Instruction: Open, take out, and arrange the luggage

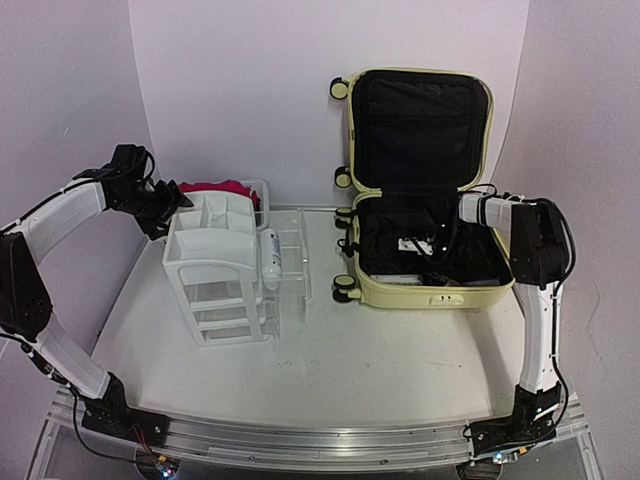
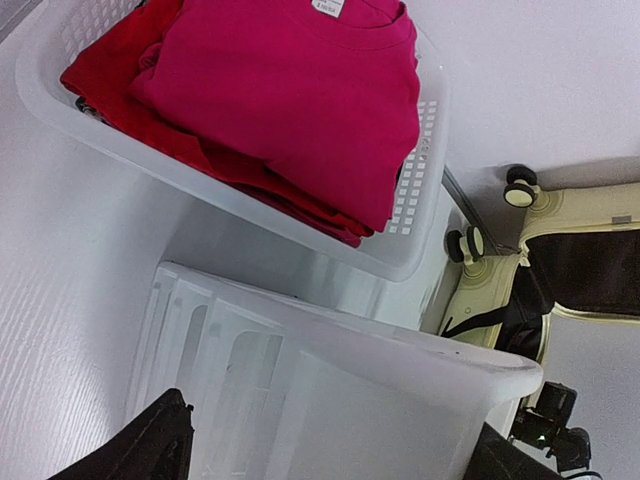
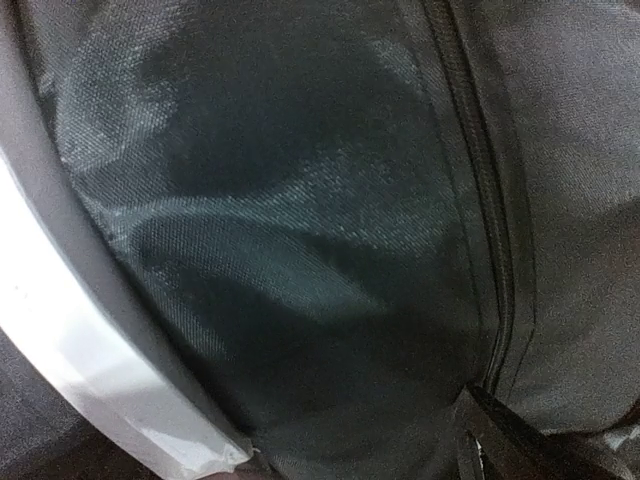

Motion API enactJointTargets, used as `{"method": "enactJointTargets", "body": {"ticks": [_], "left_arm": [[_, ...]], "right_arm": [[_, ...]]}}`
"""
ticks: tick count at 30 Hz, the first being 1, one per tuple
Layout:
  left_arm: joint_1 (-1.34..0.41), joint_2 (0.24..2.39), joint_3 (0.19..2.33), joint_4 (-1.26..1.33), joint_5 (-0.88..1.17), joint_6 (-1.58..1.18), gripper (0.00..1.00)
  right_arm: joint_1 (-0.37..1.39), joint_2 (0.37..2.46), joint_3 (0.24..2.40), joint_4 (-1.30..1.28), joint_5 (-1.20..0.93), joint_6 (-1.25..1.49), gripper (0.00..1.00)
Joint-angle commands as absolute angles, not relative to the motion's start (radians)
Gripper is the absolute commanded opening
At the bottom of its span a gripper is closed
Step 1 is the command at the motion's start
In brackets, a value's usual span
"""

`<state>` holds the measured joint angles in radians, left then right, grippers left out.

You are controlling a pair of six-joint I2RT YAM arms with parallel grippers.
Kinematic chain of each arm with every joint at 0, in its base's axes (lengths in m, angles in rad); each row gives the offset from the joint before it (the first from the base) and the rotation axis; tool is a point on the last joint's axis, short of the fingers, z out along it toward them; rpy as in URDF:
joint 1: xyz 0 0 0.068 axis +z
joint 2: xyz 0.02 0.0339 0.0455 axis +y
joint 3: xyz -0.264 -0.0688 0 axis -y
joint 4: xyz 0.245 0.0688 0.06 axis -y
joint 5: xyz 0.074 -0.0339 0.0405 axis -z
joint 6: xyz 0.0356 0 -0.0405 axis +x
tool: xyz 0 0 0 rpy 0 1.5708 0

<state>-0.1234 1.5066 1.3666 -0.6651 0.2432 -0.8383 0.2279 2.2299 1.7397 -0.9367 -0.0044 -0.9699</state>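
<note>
The luggage (image 1: 430,297) is a pale yellow suitcase lying open at the back right, its lid standing up against the wall. Black lining (image 3: 300,200) fills the lower half, with a few white items (image 1: 410,244) in it. My right gripper (image 1: 437,245) reaches into that lower half, open and close over the fabric. One of its fingers (image 3: 525,440) shows at the bottom right, and nothing sits between the jaws. My left gripper (image 1: 172,213) hangs open at the left over the white drawer organiser (image 2: 380,400). Part of the luggage (image 2: 590,200) also shows in the left wrist view.
A white mesh basket (image 1: 262,190) (image 2: 50,110) holding folded red clothes (image 2: 290,90) stands behind the drawer organiser (image 1: 215,265). A white bottle (image 1: 268,258) lies in a clear tray (image 1: 295,262) between the organiser and the suitcase. White walls close in on three sides.
</note>
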Motion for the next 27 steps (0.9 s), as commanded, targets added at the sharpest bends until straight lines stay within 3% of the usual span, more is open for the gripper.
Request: {"method": "enactJointTargets", "body": {"ticks": [1,7,15,27], "left_arm": [[-0.118,1.525,1.371,-0.707,0.205,-0.839,0.80],[-0.118,1.529,1.374,-0.706,0.217,-0.835,0.80],[-0.118,1.529,1.387,-0.704,0.237,-0.795,0.80],[-0.118,1.504,1.384,-0.697,0.267,-0.736,0.80]], "right_arm": [[0.210,2.188,1.811,-0.606,-0.064,-0.880,0.98],[0.205,2.117,1.779,-0.818,-0.430,-0.975,0.98],[0.252,2.147,1.822,-0.840,-0.547,-0.972,0.98],[0.319,2.189,1.799,-0.884,-0.545,-1.002,0.95]]}}
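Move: The right hand is open, low in the luggage's lower half. The white pack lies about 10 cm to its left and 8 cm nearer the base, at much the same height. The luggage's front rim is some 13 cm straight back from the hand and 8 cm higher; its left rim is about 19 cm left, level with it and also 8 cm higher. From the left hand, the white pack is roughly 50 cm right, 4 cm back and 22 cm lower. The open right hand sweeps about 12 cm left and rises 7 towards the white pack, fingertips tilting left. ##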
